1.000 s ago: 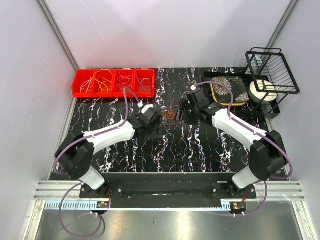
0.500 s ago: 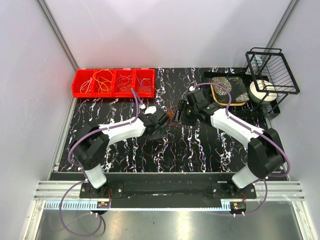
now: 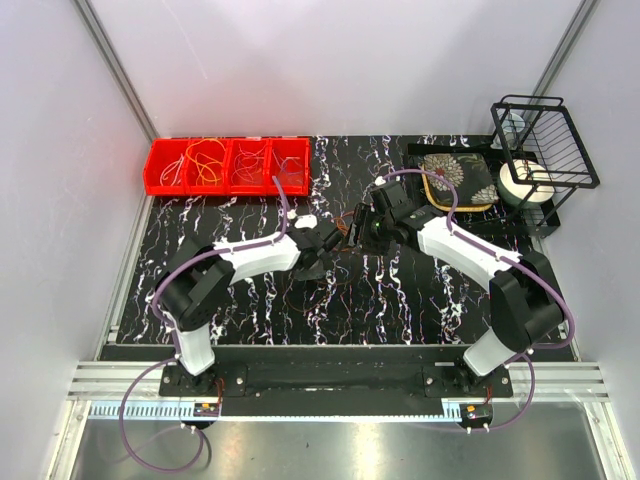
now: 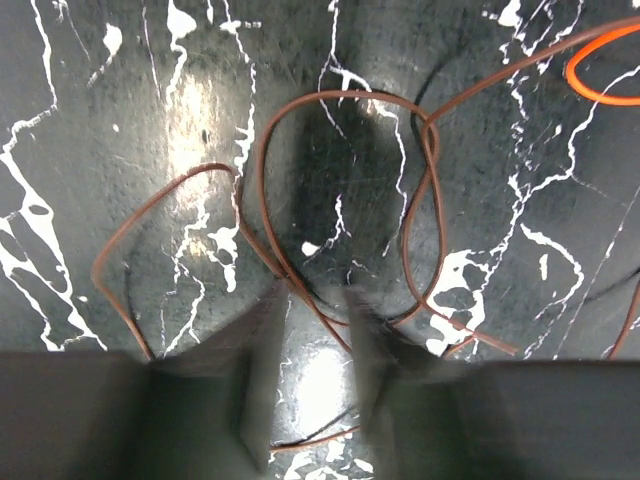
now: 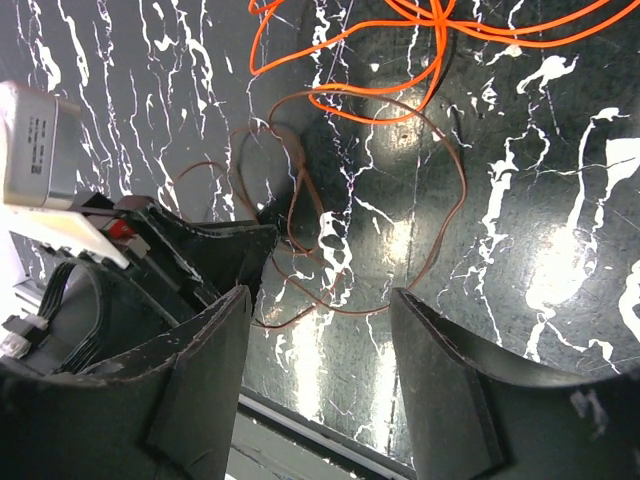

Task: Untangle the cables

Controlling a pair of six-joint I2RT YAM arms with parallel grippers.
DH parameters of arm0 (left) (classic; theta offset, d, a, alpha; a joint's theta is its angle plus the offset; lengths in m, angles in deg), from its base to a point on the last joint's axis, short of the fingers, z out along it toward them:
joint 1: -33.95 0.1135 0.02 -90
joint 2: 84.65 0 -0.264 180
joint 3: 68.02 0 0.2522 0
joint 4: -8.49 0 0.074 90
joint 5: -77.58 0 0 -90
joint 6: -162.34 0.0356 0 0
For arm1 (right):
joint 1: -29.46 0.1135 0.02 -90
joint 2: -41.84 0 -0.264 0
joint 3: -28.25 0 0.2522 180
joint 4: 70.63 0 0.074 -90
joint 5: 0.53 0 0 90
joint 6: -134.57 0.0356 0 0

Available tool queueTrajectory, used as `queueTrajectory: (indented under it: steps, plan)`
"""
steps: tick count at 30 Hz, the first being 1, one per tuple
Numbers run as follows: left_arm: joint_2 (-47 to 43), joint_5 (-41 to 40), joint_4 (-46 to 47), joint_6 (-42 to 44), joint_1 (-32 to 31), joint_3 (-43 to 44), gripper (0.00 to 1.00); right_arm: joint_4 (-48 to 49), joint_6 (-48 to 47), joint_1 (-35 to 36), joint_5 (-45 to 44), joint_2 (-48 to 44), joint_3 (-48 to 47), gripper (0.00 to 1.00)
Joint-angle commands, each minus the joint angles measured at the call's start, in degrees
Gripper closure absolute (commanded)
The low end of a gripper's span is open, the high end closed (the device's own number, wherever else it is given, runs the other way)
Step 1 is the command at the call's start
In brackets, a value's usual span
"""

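The cables lie as a small tangle (image 3: 343,232) on the black marbled table, between my two grippers. A thin brown cable (image 4: 340,95) loops under my left gripper (image 4: 312,300), whose blurred fingers stand a narrow gap apart with one strand of it running across the gap. An orange cable (image 4: 600,85) shows at the top right of the left wrist view. My right gripper (image 5: 320,300) is wide open above the brown cable (image 5: 440,150), with the orange cable (image 5: 400,40) beyond it. My left gripper (image 5: 200,240) sits just to its left.
A red four-part bin (image 3: 228,188) with more cables in it stands at the back left. A patterned mat (image 3: 455,178), a white roll (image 3: 525,182) and a black wire rack (image 3: 545,140) stand at the back right.
My left arm has stretched right to the tangle and its jaws have narrowed around a brown strand. My right gripper has edged slightly left toward the same spot.
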Motion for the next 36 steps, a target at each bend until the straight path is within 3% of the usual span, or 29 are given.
queueTrajectory:
  steps: [1, 3, 9, 13, 19, 25, 29, 36]
  plan:
    - [1.5, -1.4, 0.6, 0.4, 0.0, 1.3, 0.86, 2.0, 0.3, -0.3, 1.3, 0.3, 0.0, 0.37]
    - [1.4, -1.3, 0.6, 0.6, 0.0, 1.0, 1.0, 2.1, 0.2, -0.3, 1.3, 0.4, 0.0, 0.37]
    - [-2.1, -2.9, -0.3, 3.4, 0.7, -0.2, 1.0, 2.2, 0.3, -0.3, 1.6, 0.6, 0.1, 0.37]
    - [-5.8, -1.2, 0.5, 12.8, 1.3, 0.7, 1.0, 2.2, 0.3, -0.4, 1.7, 0.6, 0.0, 0.37]
    - [-13.3, 2.1, -2.8, 19.4, 2.9, 4.2, 1.0, 2.1, 0.4, -0.3, 2.1, 0.6, -0.3, 0.37]
    - [-22.8, 4.2, -3.3, 22.8, 7.6, 5.2, 1.0, 2.1, 0.3, -0.3, 1.8, 0.1, -0.1, 0.37]
    - [-25.2, 6.5, -3.8, 23.0, 11.1, 4.9, 1.0, 2.1, 0.2, -0.3, 2.3, 0.4, -0.3, 0.38]
    - [-28.2, 3.8, -3.7, 25.4, 13.4, 3.5, 1.0, 2.1, 0.1, -0.3, 2.3, 0.1, 0.0, 0.38]
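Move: The brown cable lies right at the left fingertips, its loops centred about 1 cm ahead and 1 cm below. The orange cable is some 7 cm ahead and 4 cm to the right, also 1 cm below. The red tray is about 25 cm ahead and 19 cm to the left, near table level. From the right hand, the brown cable lies about 4 cm back, 8 cm left and 10 cm below. Left fingers shut on the brown cable, then lift it about 17 cm, drifting left, away from the orange cable. ##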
